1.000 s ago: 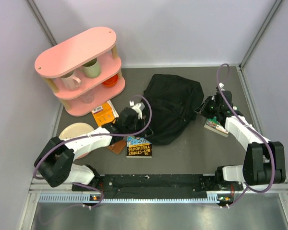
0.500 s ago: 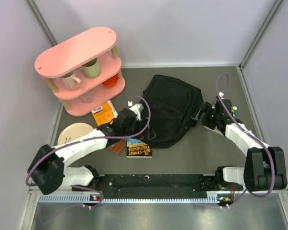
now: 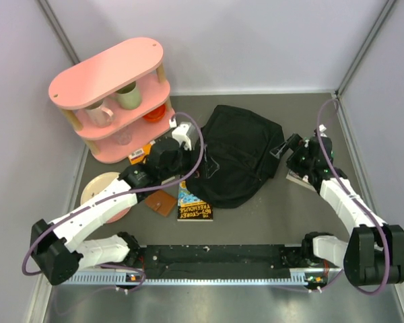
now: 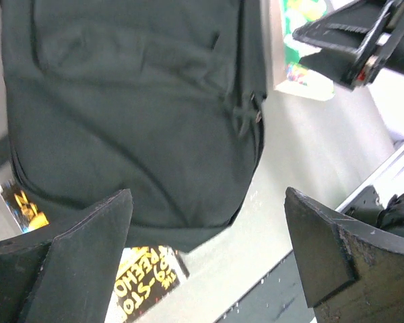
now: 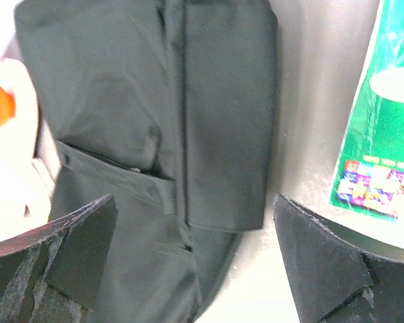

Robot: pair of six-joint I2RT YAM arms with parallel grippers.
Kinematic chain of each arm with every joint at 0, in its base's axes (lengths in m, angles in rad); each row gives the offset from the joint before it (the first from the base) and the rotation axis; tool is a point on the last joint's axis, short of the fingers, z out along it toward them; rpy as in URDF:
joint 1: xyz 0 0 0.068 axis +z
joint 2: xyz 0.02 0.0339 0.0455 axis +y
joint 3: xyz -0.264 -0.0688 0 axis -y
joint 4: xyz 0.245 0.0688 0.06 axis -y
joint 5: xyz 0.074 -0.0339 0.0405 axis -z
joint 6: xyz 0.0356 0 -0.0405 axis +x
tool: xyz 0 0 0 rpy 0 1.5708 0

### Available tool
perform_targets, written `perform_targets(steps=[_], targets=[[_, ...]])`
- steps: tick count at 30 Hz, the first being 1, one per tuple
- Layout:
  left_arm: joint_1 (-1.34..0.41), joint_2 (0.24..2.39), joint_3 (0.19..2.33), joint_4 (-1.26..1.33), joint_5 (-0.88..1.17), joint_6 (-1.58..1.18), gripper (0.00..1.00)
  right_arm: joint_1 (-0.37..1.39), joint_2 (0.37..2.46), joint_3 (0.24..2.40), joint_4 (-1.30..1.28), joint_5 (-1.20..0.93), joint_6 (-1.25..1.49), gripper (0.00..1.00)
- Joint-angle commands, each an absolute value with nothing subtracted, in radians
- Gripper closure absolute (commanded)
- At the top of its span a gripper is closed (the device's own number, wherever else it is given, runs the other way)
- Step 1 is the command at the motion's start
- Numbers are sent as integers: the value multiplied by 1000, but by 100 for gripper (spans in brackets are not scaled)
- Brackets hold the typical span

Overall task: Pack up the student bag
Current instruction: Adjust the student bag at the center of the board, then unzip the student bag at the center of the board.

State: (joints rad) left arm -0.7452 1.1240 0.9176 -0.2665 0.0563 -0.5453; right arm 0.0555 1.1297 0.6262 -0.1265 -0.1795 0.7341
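Observation:
The student bag (image 3: 237,156) is a floppy black backpack lying flat in the middle of the table. My left gripper (image 3: 180,163) hovers at its left edge, open, with nothing between the fingers (image 4: 67,262). In the left wrist view the bag (image 4: 135,114) fills the frame above the open jaws. My right gripper (image 3: 287,149) stands open at the bag's right edge, also empty. Its wrist view shows the bag's strap side (image 5: 155,134) between and beyond the spread fingers (image 5: 330,269).
A treehouse book (image 3: 194,206) lies at the bag's near-left corner, beside a brown flat item (image 3: 161,202). An orange book (image 3: 141,157) and a plate (image 3: 102,187) lie left. A green book (image 5: 384,134) lies under my right arm. A pink shelf (image 3: 111,74) holds mugs.
Both grippers have gone from shut to open and released the bag. The left gripper drew back up and left; the right one barely moved. The bag has settled flatter.

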Motion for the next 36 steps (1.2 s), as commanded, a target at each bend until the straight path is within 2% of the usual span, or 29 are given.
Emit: perform_targets(steps=[1, 3, 4, 6, 9, 11, 16, 21, 25, 36], targets=[[-747, 1112, 1040, -110, -62, -421, 1, 43, 1066, 745, -104, -117, 793, 1], [-744, 1121, 1039, -52, -95, -425, 1, 43, 1054, 774, -144, -42, 825, 1], [-739, 1130, 1031, -22, -103, -528, 2, 43, 1042, 770, -158, -41, 830, 1], [-689, 1138, 1035, -9, 36, -638, 1, 43, 994, 691, -106, -74, 903, 1], [-675, 1147, 915, 189, 152, -704, 7, 43, 945, 547, 67, -170, 948, 1], [-684, 1204, 922, 168, 234, -742, 10, 43, 942, 511, 54, -192, 954, 1], [-814, 1438, 1121, -89, 124, -695, 12, 43, 963, 468, 32, -173, 917, 1], [-887, 1568, 1098, -11, 110, -779, 14, 43, 977, 462, 64, -209, 905, 1], [-900, 1669, 1069, 167, 165, -796, 19, 41, 988, 446, 103, -239, 920, 2], [-899, 1838, 1134, 247, 190, -848, 34, 41, 1028, 456, 113, -253, 917, 4]])
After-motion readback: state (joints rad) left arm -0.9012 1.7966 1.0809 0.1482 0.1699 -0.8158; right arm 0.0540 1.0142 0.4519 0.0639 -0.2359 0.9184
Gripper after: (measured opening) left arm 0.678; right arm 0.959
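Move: The student bag lies flat below both open hands. Its middle is about 11 cm ahead, 12 cm right and 15 cm below the left hand; the strap tab by its right edge is some 3 cm ahead and 20 cm right. The comics-covered treehouse book pokes out about 4 cm back and 5 cm left of the left hand. From the right hand the tab lies roughly 7 cm left and 6 cm back, 8 cm down. Heading for the strap tab at the bag's right edge, the left hand first lifts about 8 cm, then swings some 15 cm right while sinking about 20 cm, ending low over the bag with fingers tipped further down and partly closed; contact can't be made out. The empty right hand rises about 7 cm, sinks back nearly to where it was, and rolls its left side up some 10 degrees, fingers still wide. ##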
